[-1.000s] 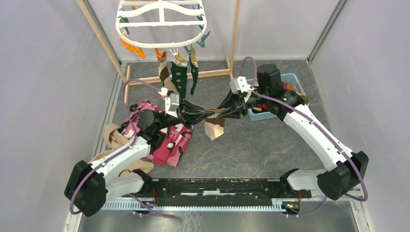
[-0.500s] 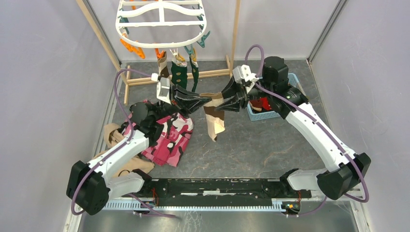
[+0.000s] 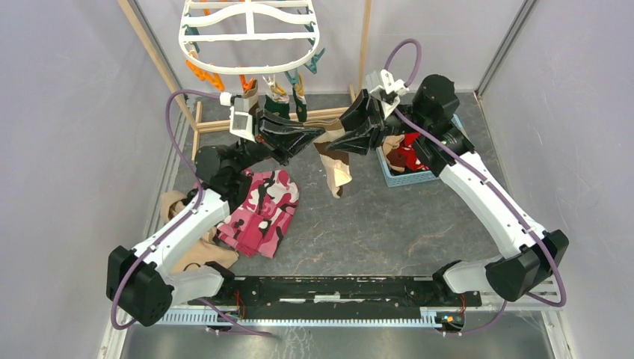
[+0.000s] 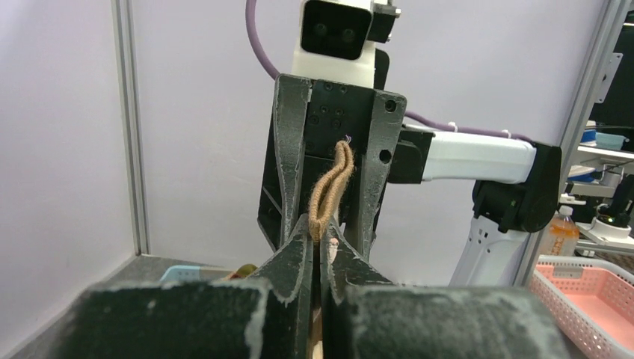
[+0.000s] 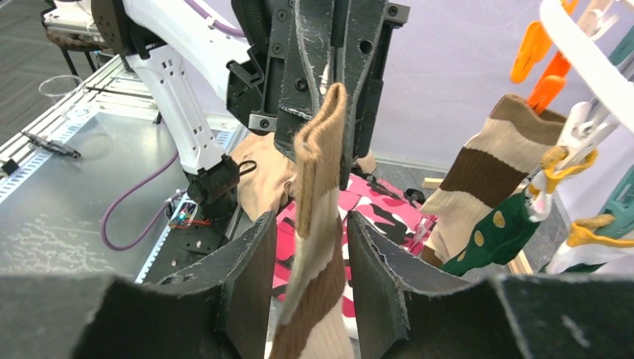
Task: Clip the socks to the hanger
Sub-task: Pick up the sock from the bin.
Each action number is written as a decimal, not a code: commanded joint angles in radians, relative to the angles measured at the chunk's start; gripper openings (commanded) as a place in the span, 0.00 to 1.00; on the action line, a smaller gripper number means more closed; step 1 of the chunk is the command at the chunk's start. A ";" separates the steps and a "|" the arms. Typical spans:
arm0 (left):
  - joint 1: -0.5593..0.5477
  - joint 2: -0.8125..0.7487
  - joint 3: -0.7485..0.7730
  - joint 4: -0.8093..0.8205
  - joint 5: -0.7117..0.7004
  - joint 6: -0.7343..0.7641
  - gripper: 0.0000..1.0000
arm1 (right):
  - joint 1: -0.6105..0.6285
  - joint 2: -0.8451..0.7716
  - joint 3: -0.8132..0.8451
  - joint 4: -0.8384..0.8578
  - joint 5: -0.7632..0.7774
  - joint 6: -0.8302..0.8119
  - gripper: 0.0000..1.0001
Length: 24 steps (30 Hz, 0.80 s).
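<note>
A tan and brown-striped sock (image 3: pixel 334 166) hangs in the air by its cuff (image 4: pixel 333 191), and my left gripper (image 3: pixel 320 135) is shut on that cuff. Facing it, my right gripper (image 3: pixel 334 138) is open; its fingers (image 5: pixel 247 262) stand either side of the sock (image 5: pixel 318 187) with gaps showing. The white oval hanger (image 3: pixel 250 36) hangs just behind and above. Three socks are clipped to its front edge: a brown-striped sock (image 3: pixel 250 97), a green dotted sock (image 3: pixel 278 107) and a dark green sock (image 3: pixel 300 105).
A blue basket (image 3: pixel 419 176) behind the right arm holds a red sock (image 3: pixel 407 158). A pink camouflage garment (image 3: pixel 262 213) and a tan cloth (image 3: pixel 187 239) lie on the floor at the left. Wooden stand poles (image 3: pixel 364 52) flank the hanger.
Both arms have risen and moved back toward the hanger with the striped sock. The right gripper's jaws have widened away from the sock, which now hangs straight down from the left gripper.
</note>
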 commanded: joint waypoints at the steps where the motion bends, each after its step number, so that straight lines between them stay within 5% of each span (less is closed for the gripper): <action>1: 0.010 -0.003 0.065 -0.011 -0.036 -0.043 0.02 | -0.010 0.006 0.061 0.168 0.037 0.187 0.45; 10: 0.017 -0.010 0.058 -0.008 -0.078 -0.073 0.02 | -0.011 0.023 0.075 0.275 0.066 0.312 0.43; 20: 0.020 -0.008 0.051 0.019 -0.077 -0.096 0.02 | -0.012 0.024 0.063 0.285 0.061 0.318 0.00; 24: 0.026 -0.015 0.031 0.021 -0.076 -0.092 0.06 | -0.012 0.021 0.057 0.296 0.049 0.330 0.00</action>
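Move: The striped sock hangs in the left fingers with its cuff standing out towards the right hand. The free part of the cuff lies about 4 cm to the left hand's right and 2 cm above it; from the right hand it is roughly 4 cm up, 1 cm ahead and 1 cm left. From the right hand, the hung green sock is some 15 cm ahead, 13 cm left and 5 cm lower; the bin is about 20 cm ahead, 25 cm right and 40 cm below. With its half-open fingers already either side of the hanging sock, the right hand climbs about 4 cm along it to the cuff, drifting barely forward while its left-pointing fingertips tilt up some 5 degrees. Only as the rise dies out do the fingers close fully and pinch the free part of the cuff opposite the left fingers, which keep their grip on the cuff throughout while that hand eases up about 1.5 cm and slightly forward. ##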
